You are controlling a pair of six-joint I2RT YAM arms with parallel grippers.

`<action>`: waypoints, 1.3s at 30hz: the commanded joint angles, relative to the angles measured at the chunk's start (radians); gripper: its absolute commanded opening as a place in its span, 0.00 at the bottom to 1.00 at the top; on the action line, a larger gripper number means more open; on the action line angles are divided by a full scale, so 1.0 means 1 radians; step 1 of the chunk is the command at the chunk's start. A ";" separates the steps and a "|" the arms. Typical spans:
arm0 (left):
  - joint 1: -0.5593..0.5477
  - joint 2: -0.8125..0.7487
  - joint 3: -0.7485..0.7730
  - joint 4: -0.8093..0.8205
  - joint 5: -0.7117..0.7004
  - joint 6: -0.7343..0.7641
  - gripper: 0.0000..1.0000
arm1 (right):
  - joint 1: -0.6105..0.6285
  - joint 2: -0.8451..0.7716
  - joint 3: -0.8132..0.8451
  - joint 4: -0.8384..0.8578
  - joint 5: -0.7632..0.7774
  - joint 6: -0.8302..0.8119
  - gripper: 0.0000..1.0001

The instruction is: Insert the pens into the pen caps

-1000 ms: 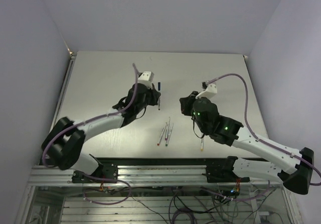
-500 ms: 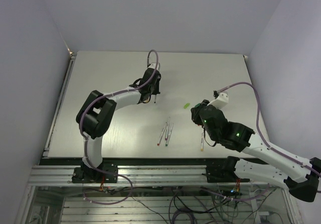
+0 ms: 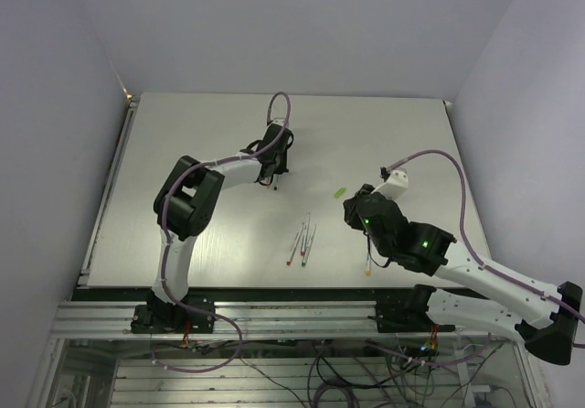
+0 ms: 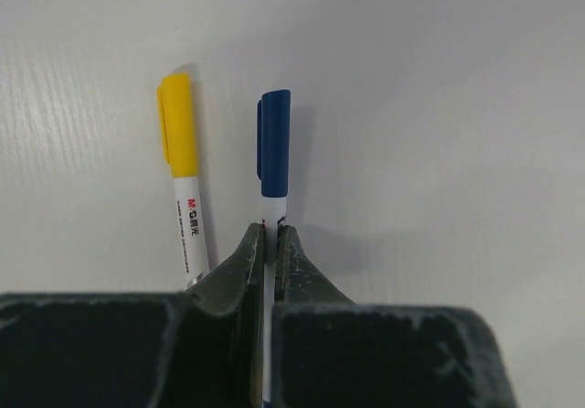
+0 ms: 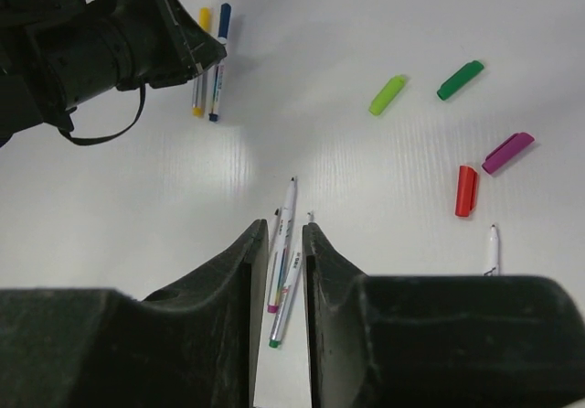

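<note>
My left gripper [image 4: 271,230] is shut on a blue-capped pen [image 4: 274,152], low over the far middle of the table [image 3: 183,152]. A yellow-capped pen [image 4: 180,152] lies just left of it. My right gripper [image 5: 285,225] hovers open above the table with nothing between its fingers. Three uncapped pens [image 5: 285,243] lie side by side on the table beneath it. Another uncapped pen [image 5: 492,250] lies to the right. Loose pen caps lie ahead of it: light green [image 5: 387,94], dark green [image 5: 459,80], magenta [image 5: 508,152] and red [image 5: 466,190].
In the top view the left gripper [image 3: 274,166] is at the far centre and the right gripper [image 3: 352,209] right of centre. The light green cap [image 3: 340,190] lies just beyond the right gripper. The pen cluster [image 3: 302,241] lies between the arms.
The left arm has folded and brought the blue-capped pen down beside the yellow-capped one. The right gripper has pulled back and opened a little, and the light green cap now shows on the table.
</note>
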 commanded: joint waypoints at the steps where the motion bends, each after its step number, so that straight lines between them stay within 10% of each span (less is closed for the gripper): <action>1: 0.009 0.046 0.052 -0.051 -0.031 -0.023 0.10 | 0.001 0.002 -0.018 0.030 0.007 -0.021 0.23; 23: 0.016 0.043 0.149 -0.107 -0.065 -0.070 0.31 | -0.001 -0.014 -0.044 0.010 0.085 0.043 0.61; 39: 0.015 -0.142 0.087 -0.073 -0.006 -0.053 0.35 | -0.006 0.029 -0.002 -0.012 0.224 0.062 0.72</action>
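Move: The left hand still holds the blue-capped pen just above the table, the pen's middle about 2 cm back from its hand point and 1 cm below, level with it sideways. The yellow-capped pen lies 3 cm to this hand's left and 1 cm back; the light green cap sits 9 cm back and 20 cm right. From the empty right hand the blue-capped pen is 22 cm ahead, 17 cm left, some 18 cm lower. The left hand sinks about 1 cm to lay the blue-capped pen on the table beside the yellow one, edging roughly 1 cm forward and left with a slight counter-clockwise turn, then spreads its fingers, lets go and rises clear by some 4 cm. Meanwhile the empty right hand opens wide high over the table, easing about 2 cm right and turning slightly clockwise, touching nothing. ##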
